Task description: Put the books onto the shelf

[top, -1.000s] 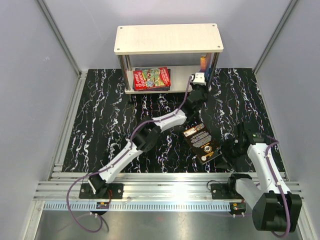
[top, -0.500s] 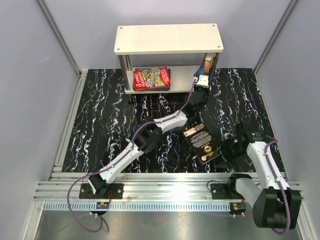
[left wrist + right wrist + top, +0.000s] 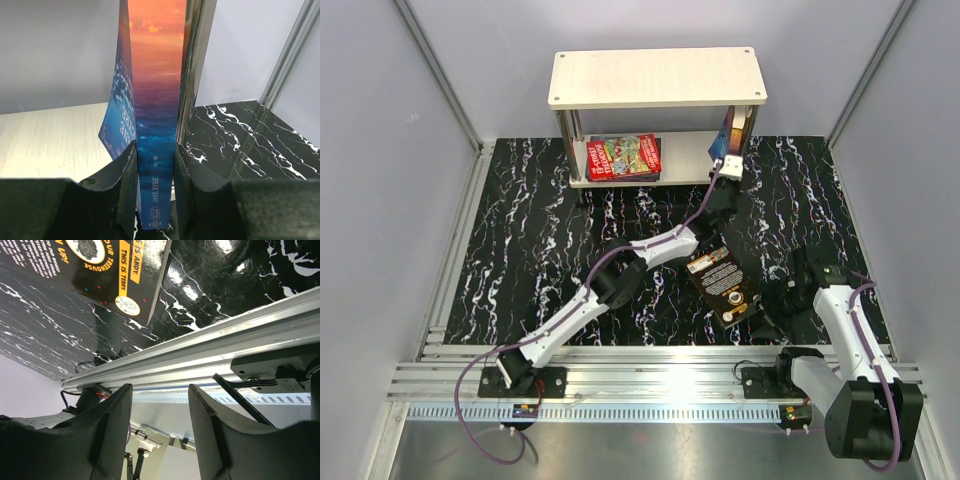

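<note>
The shelf stands at the back, its lower board cream. A red book lies flat on that lower board at the left. My left gripper is shut on a blue book, spine towards the camera. It holds the book upright at the lower tier's right end, close beside the silver post. From above, the blue book shows just under the top board. A dark book lies flat on the table. My right gripper stands open by its right corner, nothing between its fingers.
An aluminium rail runs along the near table edge, also seen in the right wrist view as the rail. Grey walls close in both sides and the back. The black marbled table spreads left of the arms.
My left arm has barely moved, still holding the blue book at the lower tier's right end. The right arm has not moved.
</note>
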Tool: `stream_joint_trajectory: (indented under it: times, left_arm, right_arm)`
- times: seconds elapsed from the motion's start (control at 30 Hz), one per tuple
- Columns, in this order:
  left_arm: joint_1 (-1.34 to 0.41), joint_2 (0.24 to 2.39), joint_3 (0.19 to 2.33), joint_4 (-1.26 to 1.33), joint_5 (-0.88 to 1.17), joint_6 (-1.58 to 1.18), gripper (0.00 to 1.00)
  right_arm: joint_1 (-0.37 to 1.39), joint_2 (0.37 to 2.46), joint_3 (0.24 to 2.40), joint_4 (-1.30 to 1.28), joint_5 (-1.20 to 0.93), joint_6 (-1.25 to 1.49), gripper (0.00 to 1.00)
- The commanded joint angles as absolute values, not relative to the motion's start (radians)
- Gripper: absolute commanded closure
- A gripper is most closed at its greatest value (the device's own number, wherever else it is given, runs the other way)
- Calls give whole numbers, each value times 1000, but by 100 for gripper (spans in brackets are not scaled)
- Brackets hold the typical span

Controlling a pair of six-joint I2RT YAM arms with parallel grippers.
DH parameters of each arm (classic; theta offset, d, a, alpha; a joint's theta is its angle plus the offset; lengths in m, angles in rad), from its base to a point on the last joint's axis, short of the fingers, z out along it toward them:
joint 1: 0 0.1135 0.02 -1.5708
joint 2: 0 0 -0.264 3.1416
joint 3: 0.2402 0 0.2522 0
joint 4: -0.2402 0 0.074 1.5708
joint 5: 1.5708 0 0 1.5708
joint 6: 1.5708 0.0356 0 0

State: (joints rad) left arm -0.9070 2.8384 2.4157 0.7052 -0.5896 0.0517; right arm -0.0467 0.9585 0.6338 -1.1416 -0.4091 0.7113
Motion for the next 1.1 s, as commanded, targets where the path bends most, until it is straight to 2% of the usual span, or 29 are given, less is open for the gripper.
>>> stream_joint_trajectory:
  times: [0.0,0.1,0.13,0.17,0.2,0.37,0.4,0.7,0.9,1.07]
  left_arm:
    - [-974,2847,2477,770,-514,17,73]
    - [-983,2850,2483,759,-499,3,68]
    - [-985,2850,2482,762,-496,3,50]
    - [-989,2850,2470,776,-495,12,40]
    - [-995,2846,2467,784,-495,21,37]
    - [-999,2820,2431,796,-523,28,4]
    - [-1000,2801,2418,796,-528,26,1]
    - [-994,2707,2270,842,-561,57,1]
    - [-928,2755,2368,715,-633,23,1]
    - [-876,2830,2525,678,-572,-26,1]
  right_arm:
    - [-41,945,632,-1152,-405,695,44]
    - [-41,943,630,-1154,-405,690,44]
    - [-41,943,630,-1155,-405,687,44]
    - [-41,942,630,-1155,-406,687,44]
    - [-41,939,630,-1158,-405,683,44]
    - [-41,934,630,-1160,-405,680,44]
    - [-41,934,632,-1160,-405,677,44]
    - [-41,943,631,-1141,-413,667,44]
    - [-41,937,606,-1135,-423,661,44]
    - [-41,926,592,-1128,-433,670,44]
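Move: The left gripper still pinches the lower spine of the upright Jane Eyre book, whose middle lies about 6 cm ahead, 1 cm to the left and 5 cm higher. The shelf's front right post stands some 3 cm ahead and 3 cm to the right; the stack of shelved books lies about 27 cm left, 3 cm ahead and 5 cm lower. From the idle right hand, Jane Eyre is roughly 47 cm ahead, 7 cm left and 13 cm up. Open the left gripper wide to let go of Jane Eyre's spine, and draw it back and to the right, about 6 cm each way, turning slightly clockwise. Dip some 3 cm as the retreat ends, then bring the open fingers forward, left and up again to the book's lower spine end, nearly where they started, without closing them. ##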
